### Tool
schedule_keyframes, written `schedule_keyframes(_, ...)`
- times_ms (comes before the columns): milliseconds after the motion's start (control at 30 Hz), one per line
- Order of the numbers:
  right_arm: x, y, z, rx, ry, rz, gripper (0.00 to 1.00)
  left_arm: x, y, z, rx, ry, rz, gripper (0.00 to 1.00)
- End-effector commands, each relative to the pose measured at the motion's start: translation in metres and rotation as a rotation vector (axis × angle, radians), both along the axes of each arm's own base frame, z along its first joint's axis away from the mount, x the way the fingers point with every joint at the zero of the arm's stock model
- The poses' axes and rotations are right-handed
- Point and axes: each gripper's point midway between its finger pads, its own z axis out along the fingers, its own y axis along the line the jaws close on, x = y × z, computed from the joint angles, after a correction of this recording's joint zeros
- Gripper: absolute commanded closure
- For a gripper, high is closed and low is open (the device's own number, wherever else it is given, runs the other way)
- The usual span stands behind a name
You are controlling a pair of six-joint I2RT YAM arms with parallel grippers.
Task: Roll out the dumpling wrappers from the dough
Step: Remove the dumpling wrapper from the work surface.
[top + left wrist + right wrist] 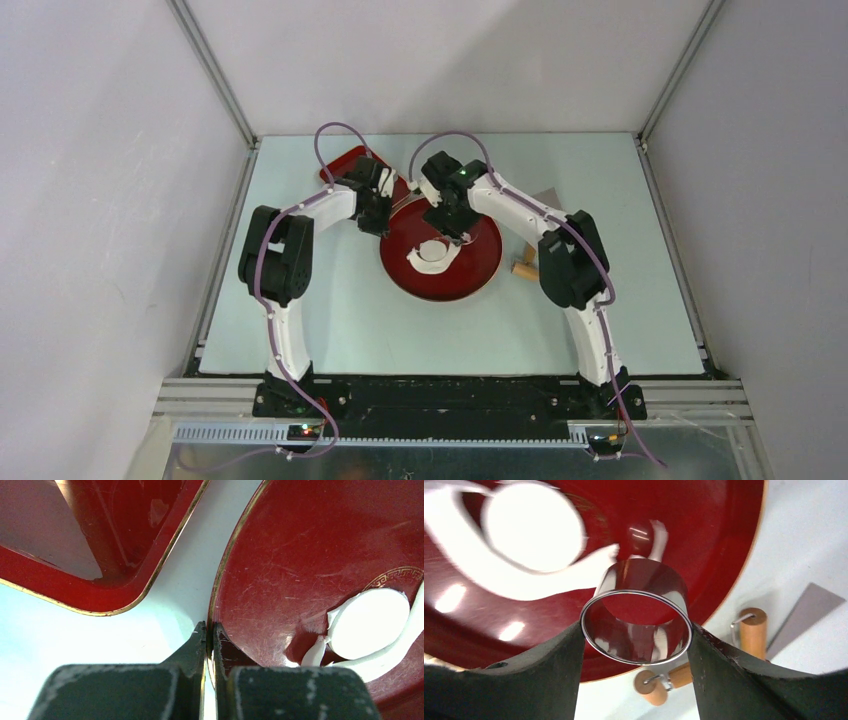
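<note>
A round red plate (476, 272) carries the white dough. A round dumpling wrapper (370, 622) lies cut out inside a ragged leftover strip (385, 662); the right wrist view shows the same wrapper (531, 527) and strip (549, 580), blurred. My left gripper (210, 632) is shut on the plate's gold rim at its left side. Just above the plate's far part, my right gripper (636, 626) holds a shiny metal ring cutter (644, 580), one finger on each side of it. From above, that right gripper (455, 225) hangs just behind the dough (432, 256).
A rectangular red tray (345, 165) sits behind the plate on the left, close to my left gripper (375, 213). A wooden rolling pin (524, 268) lies on the table right of the plate. A grey card (806, 610) lies beyond it.
</note>
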Motion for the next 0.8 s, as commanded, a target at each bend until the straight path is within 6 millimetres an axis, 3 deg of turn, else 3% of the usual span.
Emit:
schedule_keyframes(0, -0.021, 0.041, 0.053, 0.211, 0.012, 0.058, 0.41, -0.001, 0.006, 0.011, 0.019, -0.028, 0.008, 1.00)
schedule_keyframes(167, -0.039, 0.071, 0.050, 0.280, 0.078, 0.129, 0.41, -0.001, 0.006, 0.011, 0.018, -0.028, 0.007, 1.00)
schedule_keyframes(500, -0.037, 0.127, 0.044, 0.364, 0.074, 0.196, 0.41, 0.000, 0.007, 0.012, 0.012, -0.029, 0.009, 1.00)
schedule_keyframes(767, -0.038, 0.141, 0.009, 0.378, 0.104, 0.220, 0.42, -0.001, 0.007, 0.013, -0.012, -0.022, 0.009, 1.00)
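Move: The flat white wrapper lies on the red plate about 8 cm to the left of the right hand, 3 cm back and some 6 cm below. The curved dough scrap hugs its near side, roughly 7 cm left and 5 cm back, and a loose dough sliver lies almost straight under the hand. The wooden roller is off the plate, 15 cm right and 7 cm back. From the left hand the wrapper is about 13 cm right and 4 cm back. Still holding the metal ring between its open fingers, the right hand lifts about 4 cm off the loose sliver's side and swings some 12 cm left and 4 cm back, arcing over the wrapper towards the plate's left part. It starts down again by about 2.5 cm as it slows, its wrist tilted some 20 degrees so the fingertips lean left, while the left fingers keep the plate's left rim pinched. ##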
